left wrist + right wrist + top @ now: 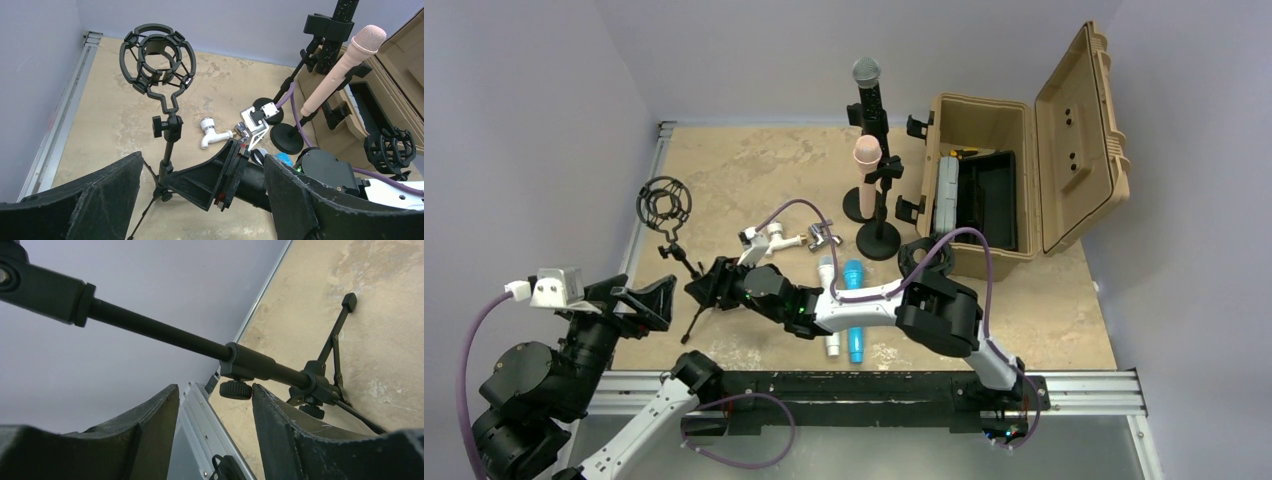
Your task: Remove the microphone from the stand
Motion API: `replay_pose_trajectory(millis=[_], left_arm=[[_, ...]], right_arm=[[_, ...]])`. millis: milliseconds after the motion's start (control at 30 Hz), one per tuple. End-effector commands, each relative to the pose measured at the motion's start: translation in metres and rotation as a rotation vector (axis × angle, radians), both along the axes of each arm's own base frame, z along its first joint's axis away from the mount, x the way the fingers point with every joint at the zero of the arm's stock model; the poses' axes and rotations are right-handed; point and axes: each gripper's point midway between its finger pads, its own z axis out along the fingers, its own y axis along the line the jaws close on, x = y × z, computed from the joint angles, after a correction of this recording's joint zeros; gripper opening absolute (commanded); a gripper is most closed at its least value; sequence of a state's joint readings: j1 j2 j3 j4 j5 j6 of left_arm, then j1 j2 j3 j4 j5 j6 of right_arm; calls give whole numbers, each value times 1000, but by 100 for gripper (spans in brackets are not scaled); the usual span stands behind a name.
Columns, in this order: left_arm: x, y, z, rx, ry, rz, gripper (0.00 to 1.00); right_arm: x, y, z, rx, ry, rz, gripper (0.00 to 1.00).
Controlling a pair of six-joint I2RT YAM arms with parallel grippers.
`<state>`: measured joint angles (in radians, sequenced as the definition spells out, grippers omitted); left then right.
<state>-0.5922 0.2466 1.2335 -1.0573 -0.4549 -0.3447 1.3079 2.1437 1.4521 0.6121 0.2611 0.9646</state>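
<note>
A black microphone (867, 85) stands in the tall stand at the back. A pink microphone (867, 160) sits in a clip on a shorter stand (880, 240); it also shows in the left wrist view (345, 67). A tripod stand (686, 258) at the left carries an empty shock mount (664, 205) (157, 57). My right gripper (702, 285) is open at the tripod's lower pole (200, 342), with the pole's knob (236, 389) between its tips (215, 410). My left gripper (649, 300) (200, 200) is open and empty just left of it.
A blue microphone (854, 310) and a white one (829, 300) lie on the table under my right arm. Two faucets (769, 238) (824, 238) lie mid-table. An open tan case (1014, 170) stands at the right, a second shock mount (924, 255) before it.
</note>
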Motion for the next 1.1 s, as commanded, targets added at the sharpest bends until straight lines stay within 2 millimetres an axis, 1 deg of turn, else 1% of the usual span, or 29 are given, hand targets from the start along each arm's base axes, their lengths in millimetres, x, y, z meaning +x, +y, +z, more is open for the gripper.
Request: replay_pose_trajectory(millis=[0, 200, 333, 567, 633, 667, 900, 967, 1067], left_arm=[[-8, 9, 6, 23, -24, 8, 88], [-8, 13, 11, 40, -38, 20, 87], [-7, 12, 13, 44, -42, 17, 87], [-5, 12, 14, 60, -41, 22, 88], [-5, 13, 14, 64, -42, 24, 88], [-5, 13, 14, 68, -40, 28, 88], [-6, 16, 13, 78, -34, 35, 87], [-6, 17, 13, 79, -34, 38, 88], [-6, 17, 13, 86, -32, 38, 88]], right_arm=[[13, 7, 32, 75, -15, -69, 52], [16, 10, 21, 42, -30, -76, 41], [21, 9, 20, 26, -49, -98, 34], [25, 10, 14, -29, -79, -108, 10], [25, 9, 9, -53, -97, -105, 2], [26, 9, 7, -69, -109, -105, 0], [41, -5, -5, -204, -225, -175, 0], [46, -8, -13, -262, -260, -188, 0], [52, -11, -34, -387, -313, -193, 0]])
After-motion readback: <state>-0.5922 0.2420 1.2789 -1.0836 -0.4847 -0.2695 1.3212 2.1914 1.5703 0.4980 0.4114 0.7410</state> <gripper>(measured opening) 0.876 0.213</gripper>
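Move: Just off the right hand's open fingertips, about 2 cm ahead, 1 cm left and 1 cm lower, is the clamp knob on the tripod stand's pole. The empty shock mount tops that pole, some 3 cm ahead, 1 cm left and 16 cm above the hand; the white tap lies 13 cm ahead, 15 cm right and 13 cm below. From the left hand the knob is roughly 10 cm ahead, level sideways, 18 cm below. Closing on the clamp knob of the tripod stand, the right hand edges about 2 cm forward and barely lower until its fingers, half open before, pinch the knob and their grip effort rises. Keeping that pinch, it rolls some 15 degrees counter-clockwise, as looked at along the fingers, while easing slightly farther forward. ##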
